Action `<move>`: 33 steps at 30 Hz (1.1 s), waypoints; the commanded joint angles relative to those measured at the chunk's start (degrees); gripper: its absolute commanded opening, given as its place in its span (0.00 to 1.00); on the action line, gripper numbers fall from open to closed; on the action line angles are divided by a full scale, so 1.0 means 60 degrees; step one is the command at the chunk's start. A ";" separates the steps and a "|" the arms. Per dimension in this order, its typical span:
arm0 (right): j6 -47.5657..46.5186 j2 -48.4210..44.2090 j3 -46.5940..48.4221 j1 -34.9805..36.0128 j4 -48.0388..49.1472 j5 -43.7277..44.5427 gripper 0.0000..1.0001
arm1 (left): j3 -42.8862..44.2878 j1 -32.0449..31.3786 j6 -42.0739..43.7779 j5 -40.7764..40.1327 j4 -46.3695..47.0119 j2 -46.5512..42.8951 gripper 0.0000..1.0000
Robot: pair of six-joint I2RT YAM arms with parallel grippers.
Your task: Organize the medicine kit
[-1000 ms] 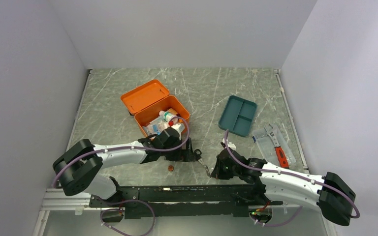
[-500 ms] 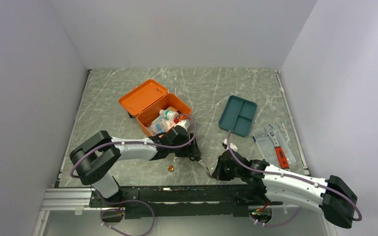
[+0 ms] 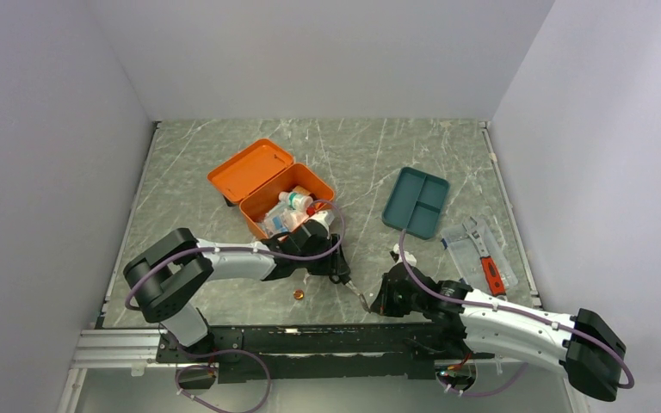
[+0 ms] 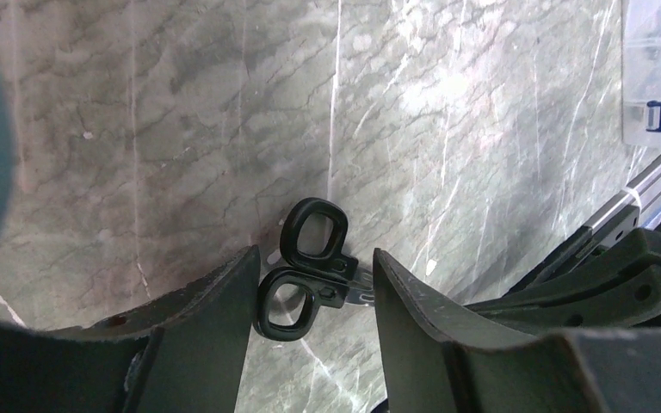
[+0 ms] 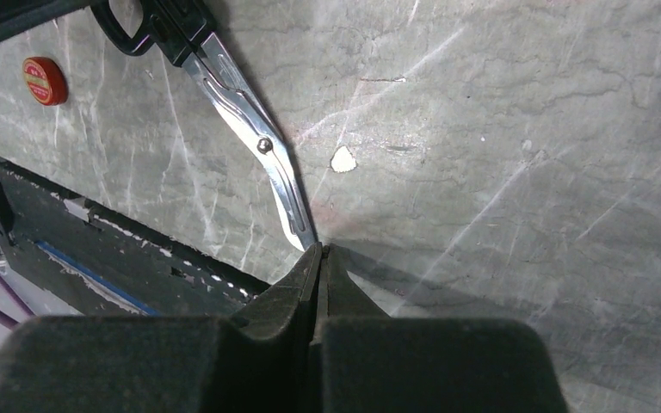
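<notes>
The medicine kit (image 3: 250,170), an orange box, lies open at the table's middle left with bottles (image 3: 294,200) inside. Black-handled scissors (image 3: 355,292) lie flat near the front edge, between the two arms. My left gripper (image 3: 342,274) is open and low on the table. In the left wrist view its fingers (image 4: 314,258) stand on either side of the scissors handles (image 4: 337,265), the left one almost touching a loop. My right gripper (image 5: 320,249) is shut, and its tips meet the end of the steel blade (image 5: 250,120).
A small red cap (image 3: 298,295) lies left of the scissors. A teal divided tray (image 3: 416,202) sits at right. Beyond it is a clear plastic box (image 3: 480,249) with an orange-handled tool. The black base rail (image 3: 310,337) runs just in front of the blade tip.
My left gripper has slid right to the scissors handles, and its fingers have narrowed around them. The right gripper has stayed shut at the blade tip.
</notes>
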 commanded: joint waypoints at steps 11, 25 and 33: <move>0.0323 0.0450 -0.0556 0.0062 0.0280 0.0136 0.00 | -0.0616 -0.0240 0.0311 0.1634 -0.0803 -0.0102 0.52; 0.0460 0.0354 -0.0630 0.0074 0.0306 0.0063 0.00 | -0.0715 -0.0240 0.0769 0.1751 -0.1660 -0.1083 0.27; 0.0373 0.0364 -0.0427 0.0133 0.0315 0.0125 0.00 | -0.0865 -0.0233 0.0717 0.1751 -0.1834 -0.1848 0.00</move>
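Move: The scissors lie crosswise between the two hands. Their handles are just under the left fingers, about 1 cm lower, and their middle some 5 cm to the right of that hand and 5 cm back. The orange cap is about 13 cm to the left hand's left and 6 cm back; the open orange case is roughly 18 cm left and 25 cm ahead. From the right fingers, by the blade tip, the scissors' middle is some 5 cm ahead and 5 cm left. With its half-open fingers astride the black scissor handles, the left hand drags back towards the table's near edge, about 5 cm in all and some 3 cm to the left, pushing the handles along and turning roughly 10 degrees clockwise. It sinks about 1 cm on the way while the fingers close, then rises some 1.5 cm as they shut completely without the handles between them; the right hand, still shut, stays by the blade end as a stop, shifting only about 1 cm left. ##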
